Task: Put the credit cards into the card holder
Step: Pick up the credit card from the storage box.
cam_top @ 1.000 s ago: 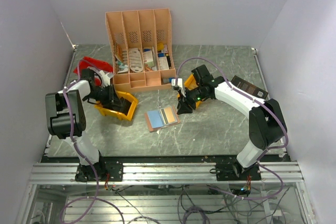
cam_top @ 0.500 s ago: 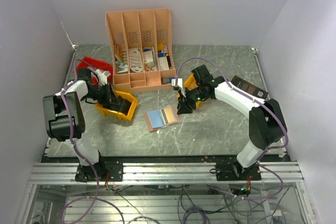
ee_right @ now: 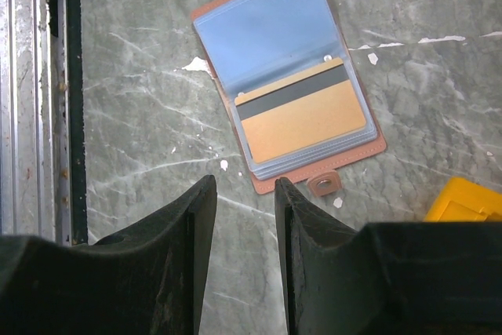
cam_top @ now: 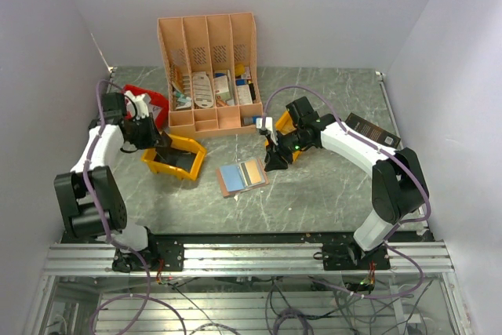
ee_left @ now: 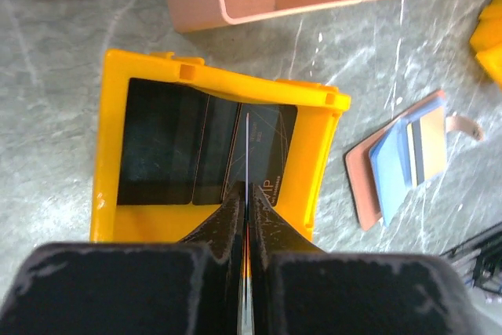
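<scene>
The card holder (cam_top: 241,176) lies open on the table, tan-brown with bluish clear pockets (ee_right: 271,33); an orange card with a black stripe (ee_right: 302,115) sits in one pocket. My left gripper (ee_left: 248,190) is shut on a credit card (ee_left: 248,147), seen edge-on as a thin pale line, above the yellow tray (ee_left: 110,154). Dark cards (ee_left: 165,143) lie flat in that tray. In the top view the left gripper (cam_top: 165,143) hangs over the tray (cam_top: 169,171). My right gripper (ee_right: 245,186) stands open and empty just short of the holder's right edge, also in the top view (cam_top: 274,164).
A peach slotted organiser (cam_top: 208,68) stands at the back, with a red object (cam_top: 143,95) to its left. A second yellow tray (cam_top: 284,125) sits under the right arm. A black book (cam_top: 372,129) lies at the right. The holder's snap tab (ee_right: 323,184) points toward my right fingers.
The left gripper has closed onto the thin card, and the left arm's elbow has swung toward the front and to the left. The right arm and the card holder have stayed put.
</scene>
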Motion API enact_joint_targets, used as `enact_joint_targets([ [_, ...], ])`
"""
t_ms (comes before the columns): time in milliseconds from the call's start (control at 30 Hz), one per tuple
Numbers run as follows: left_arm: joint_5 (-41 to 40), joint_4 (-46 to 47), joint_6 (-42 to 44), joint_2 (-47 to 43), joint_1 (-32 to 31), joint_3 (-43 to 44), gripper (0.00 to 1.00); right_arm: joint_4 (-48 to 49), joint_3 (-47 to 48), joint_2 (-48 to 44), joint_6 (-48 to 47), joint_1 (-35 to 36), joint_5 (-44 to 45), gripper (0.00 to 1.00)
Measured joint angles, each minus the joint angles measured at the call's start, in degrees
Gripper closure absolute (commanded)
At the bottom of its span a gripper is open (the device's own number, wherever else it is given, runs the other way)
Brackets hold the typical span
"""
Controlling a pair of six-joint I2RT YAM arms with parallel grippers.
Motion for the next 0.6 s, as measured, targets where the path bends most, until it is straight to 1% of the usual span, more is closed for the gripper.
enact_joint_targets([
  [200,-4.48,-0.31,-6.95,-9.94,-0.07,0.02,0.93,-0.57,0.33,0.00,-0.42,0.00,-1.20,0.64],
  [267,-4.57,-0.17,-9.35,-14.05,-0.31,-0.04,0.93,-0.85,0.37,0.00,-0.61,0.00,-1.86,0.64],
  [367,-3.80,2.45,-13.55,-21.33,-1.44,-1.73,0.93,-1.29,0.37,-0.02,-0.92,0.00,-3.15,0.63],
  [467,-2.82,8.55,-19.21,-29.24,-5.03,-6.64,0.93,-1.29,0.37,-0.48,-0.72,-0.33,-4.50,0.63],
  [600,-2.32,18.88,-26.88,-35.76,-13.07,-13.79,0.93,0.07,0.37,-3.39,1.38,-2.29,-6.43,0.62],
])
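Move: Low over the far-left part of the yellow box, the left hand holds a dark card. The card holder lies about 26 cm to its right, 11 cm back and 9 cm below; the yellow box's middle is some 4 cm right and 4 cm back, the red box about 10 cm ahead and 6 cm left, and the peach organizer roughly 12 cm ahead and 17 cm right. From the empty right hand the card holder is about 7 cm left, 4 cm back and 10 cm below. Lifting the dark card, still pinched, the left hand climbs about 14 cm from the yellow box, nearly straight up at first, then swings some 8 cm right and a little back, narrowing the level gap to the card holder. The wrist tips the fingers and card up about 30 degrees, pointing more forward. The right hand rises about 3 cm, fingers still parted and empty. ##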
